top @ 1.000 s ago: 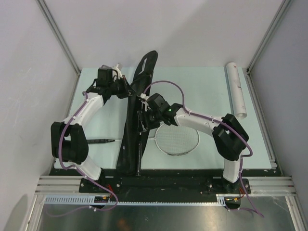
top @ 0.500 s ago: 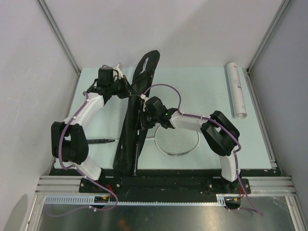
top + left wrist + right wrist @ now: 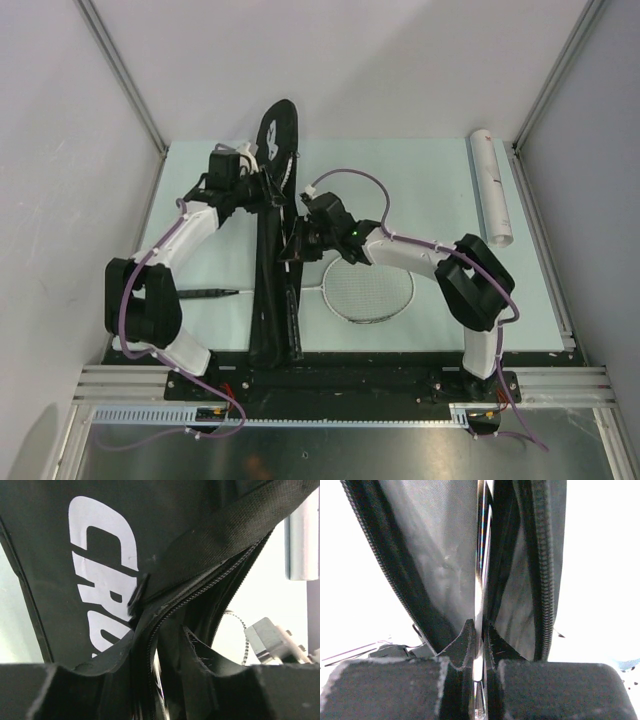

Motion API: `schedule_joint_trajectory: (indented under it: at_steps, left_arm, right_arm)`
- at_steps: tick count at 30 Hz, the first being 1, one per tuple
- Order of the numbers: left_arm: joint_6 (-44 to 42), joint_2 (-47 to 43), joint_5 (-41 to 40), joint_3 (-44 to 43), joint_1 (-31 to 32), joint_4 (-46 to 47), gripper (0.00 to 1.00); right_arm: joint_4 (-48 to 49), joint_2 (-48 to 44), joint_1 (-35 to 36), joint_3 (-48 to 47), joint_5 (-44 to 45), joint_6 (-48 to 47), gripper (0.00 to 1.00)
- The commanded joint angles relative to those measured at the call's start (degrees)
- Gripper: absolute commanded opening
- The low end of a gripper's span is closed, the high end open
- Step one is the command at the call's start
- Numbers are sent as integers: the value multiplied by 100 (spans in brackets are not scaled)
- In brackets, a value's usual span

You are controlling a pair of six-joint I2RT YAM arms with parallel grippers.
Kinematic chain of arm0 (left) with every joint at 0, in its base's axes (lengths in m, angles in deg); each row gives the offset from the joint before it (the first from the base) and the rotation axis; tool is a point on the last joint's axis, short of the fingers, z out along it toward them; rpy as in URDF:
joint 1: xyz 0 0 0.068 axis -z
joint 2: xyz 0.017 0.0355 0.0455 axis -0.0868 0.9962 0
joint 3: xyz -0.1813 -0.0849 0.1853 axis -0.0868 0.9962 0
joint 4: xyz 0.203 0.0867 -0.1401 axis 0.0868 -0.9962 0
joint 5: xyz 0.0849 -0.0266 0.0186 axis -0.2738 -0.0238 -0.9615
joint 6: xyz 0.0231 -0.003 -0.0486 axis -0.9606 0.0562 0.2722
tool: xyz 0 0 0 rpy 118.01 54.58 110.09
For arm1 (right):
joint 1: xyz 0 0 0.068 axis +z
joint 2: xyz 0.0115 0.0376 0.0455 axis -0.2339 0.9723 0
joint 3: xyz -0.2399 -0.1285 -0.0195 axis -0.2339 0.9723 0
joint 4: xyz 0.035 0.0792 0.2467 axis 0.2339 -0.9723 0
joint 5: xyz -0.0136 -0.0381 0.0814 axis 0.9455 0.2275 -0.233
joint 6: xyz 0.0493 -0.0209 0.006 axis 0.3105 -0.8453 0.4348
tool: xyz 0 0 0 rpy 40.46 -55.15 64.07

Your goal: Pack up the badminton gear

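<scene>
The long black racket bag [image 3: 272, 300] stands on its edge down the middle of the table, unzipped. My left gripper [image 3: 268, 190] is at its upper part; in the left wrist view the fingers [image 3: 100, 660] stand apart around the zipper edge of the bag [image 3: 55, 555], and that gripper [image 3: 160, 650] is open. My right gripper [image 3: 296, 245] reaches into the opening from the right. It [image 3: 480, 635] is shut on the thin silver shaft of a racket [image 3: 481, 570] between the bag's two sides [image 3: 435, 540]. A second racket [image 3: 368, 290] lies flat on the table, its black handle [image 3: 205, 293] sticking out left of the bag.
A white cylindrical tube [image 3: 490, 185] lies along the right edge of the table. Metal frame posts rise at the table's back corners. Both arm bases sit on the black rail at the near edge.
The bag's far end has swung left and stands more upright. My left jaws have parted on the bag edge. My right jaws have closed on the racket shaft.
</scene>
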Motion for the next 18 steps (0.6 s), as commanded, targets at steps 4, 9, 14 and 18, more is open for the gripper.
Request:
schedule_joint_trajectory:
  at_steps: [4,9,14,18]
  left_arm:
    - [-200,-453,-890,219,453,-125,52]
    - [-244,-814,-1455,719,708,-318,54]
    - [-323,-1385,-1640,1194,778,-397,64]
    - [-341,-1841,-1578,1370,796,-441,74]
  right_arm:
    - [388,-482,-4,-253,312,52,0]
    - [450,-429,5,-341,426,140,0]
    - [389,-341,-47,-464,418,114,0]
    - [380,-315,-100,-482,453,96,0]
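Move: The racket shaft, where it leaves the right fingers on their far side, lies about 9 cm back, 3 cm to the right and some 3 cm below the left hand; the bag edge with its zip sits right between the left hand's part-open fingers. The right hand already pinches that shaft, the spot in question being 2 cm ahead of it. The spare racket's head lies on the table 8 cm back and 18 cm to the right of the right hand, about 12 cm lower. The left hand, its fingers already off their grip, slides back along the bag edge towards the shaft just beyond the right fingers, slowly at first and then faster, some 6.5 cm back and 2.5 cm down, opening its fingers to nearly three quarters and rolling about 10 degrees so that its left side rises. The right hand keeps its pinch on the racket shaft and holds almost still, easing up by only a centimetre or so. ##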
